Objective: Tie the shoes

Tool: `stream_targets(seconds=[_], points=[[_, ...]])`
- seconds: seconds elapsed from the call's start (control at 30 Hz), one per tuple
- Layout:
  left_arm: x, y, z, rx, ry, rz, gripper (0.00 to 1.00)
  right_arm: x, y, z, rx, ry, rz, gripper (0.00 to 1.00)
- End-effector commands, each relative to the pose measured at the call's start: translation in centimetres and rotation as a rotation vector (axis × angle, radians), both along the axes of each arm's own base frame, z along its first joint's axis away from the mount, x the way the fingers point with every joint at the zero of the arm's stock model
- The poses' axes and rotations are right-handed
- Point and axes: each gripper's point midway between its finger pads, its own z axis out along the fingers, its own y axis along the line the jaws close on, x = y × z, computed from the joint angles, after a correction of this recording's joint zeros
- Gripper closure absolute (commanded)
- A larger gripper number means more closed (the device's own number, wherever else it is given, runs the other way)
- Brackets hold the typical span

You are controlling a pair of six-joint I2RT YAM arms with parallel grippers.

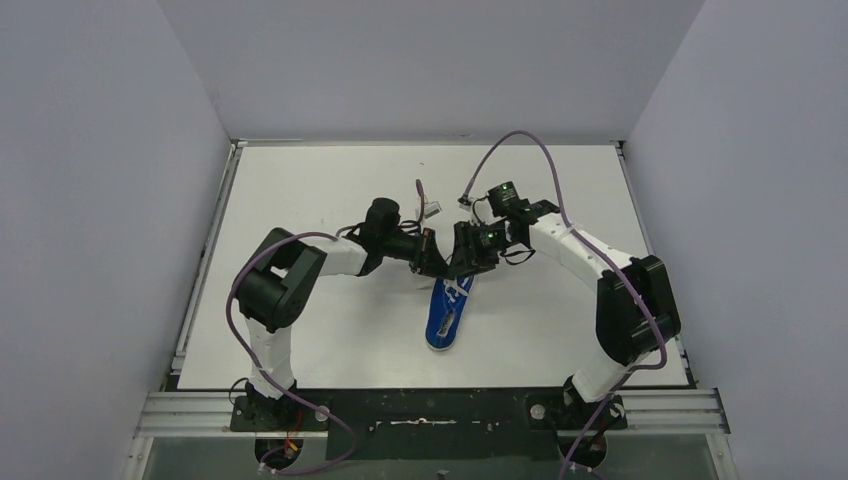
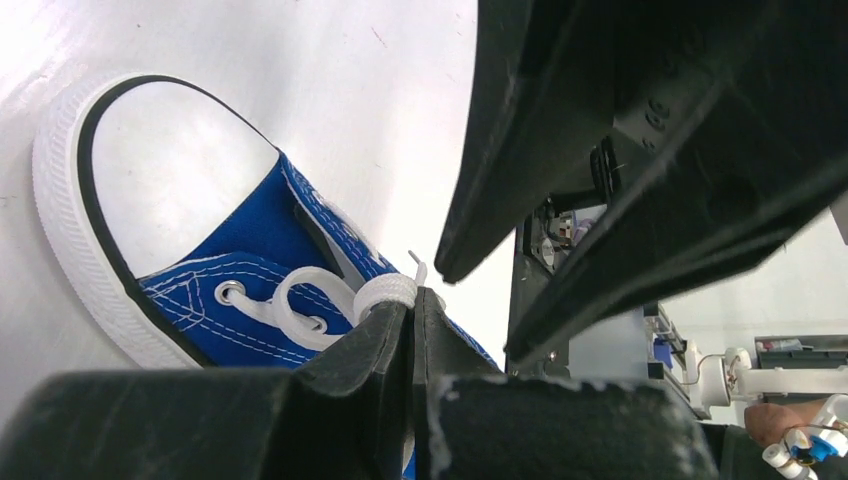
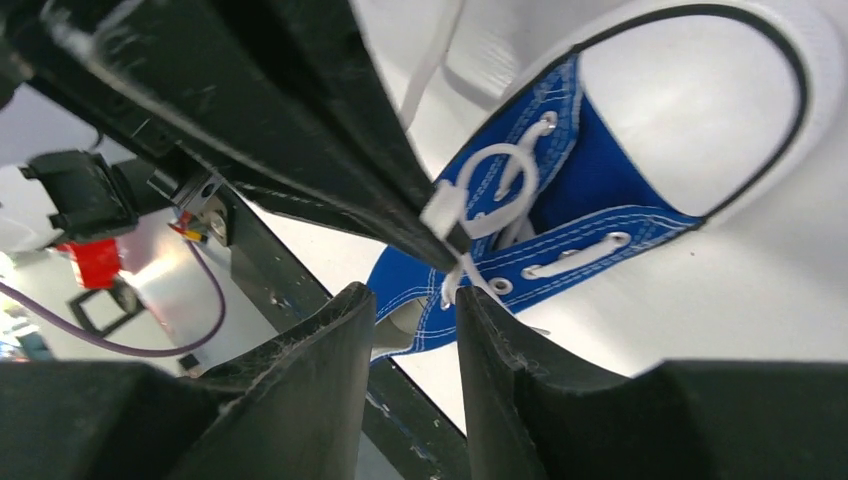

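A small blue canvas shoe with a white toe cap lies mid-table, heel toward the arm bases. My left gripper hangs over its lace end, and the left wrist view shows the left gripper shut on a white lace just above the shoe. Facing it from the right is my right gripper. In the right wrist view the right gripper stands open with nothing between its fingers, just below the pinched lace and the shoe. A loose lace strand hangs by its right fingertip.
The white table is walled by grey panels on three sides. The left arm's wrist camera with its cable sits just behind the grippers. A metal rail runs along the near edge by the arm bases.
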Motion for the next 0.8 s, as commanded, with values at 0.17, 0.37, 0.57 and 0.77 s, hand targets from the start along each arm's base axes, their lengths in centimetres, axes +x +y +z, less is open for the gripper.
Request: stream_targets(seconds=[0.17, 0.37, 0.57, 0.77], points=[[1.5, -0.5, 1.6, -0.063, -0.048, 0.004, 1.0, 0.4, -0.1, -1.2, -0.092, -0.133, 0.071, 0.63], [1.5, -0.6, 1.7, -0.073, -0.037, 0.002, 1.0, 0.5, 0.4, -2.1, -0.091, -0.11, 0.082, 0.71], [1.5, -0.6, 1.9, -0.076, -0.038, 0.0, 1.0, 0.0, 1.1, -2.4, -0.08, -0.09, 0.09, 0.76], [2.0, -0.2, 1.4, -0.056, -0.036, 0.015, 1.0, -1.4, 1.9, -1.7, 0.013, 0.002, 0.073, 0.91]])
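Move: The right hand's aim, the shoelace tail at the left fingertips, lies about 3 cm below it, 1 cm back and 1 cm to its left. From the right hand the shoe's middle is some 6 cm back, 1 cm left and 9 below; the white toe cap is about 4 cm ahead, 1 right and 8 below. From the left hand, which already pinches the lace, that tail sits about 1 cm to the right, 1 below and level fore-and-aft. The right fingertips close on the lace tail right beside the left fingertips, narrowing from roughly a third open to nearly shut. To get there the right hand eases back about 1 cm, then sinks some 3 cm, tilting only about 5 degrees. The left hand keeps its pinch on the lace and stays almost in place over the shoe. ##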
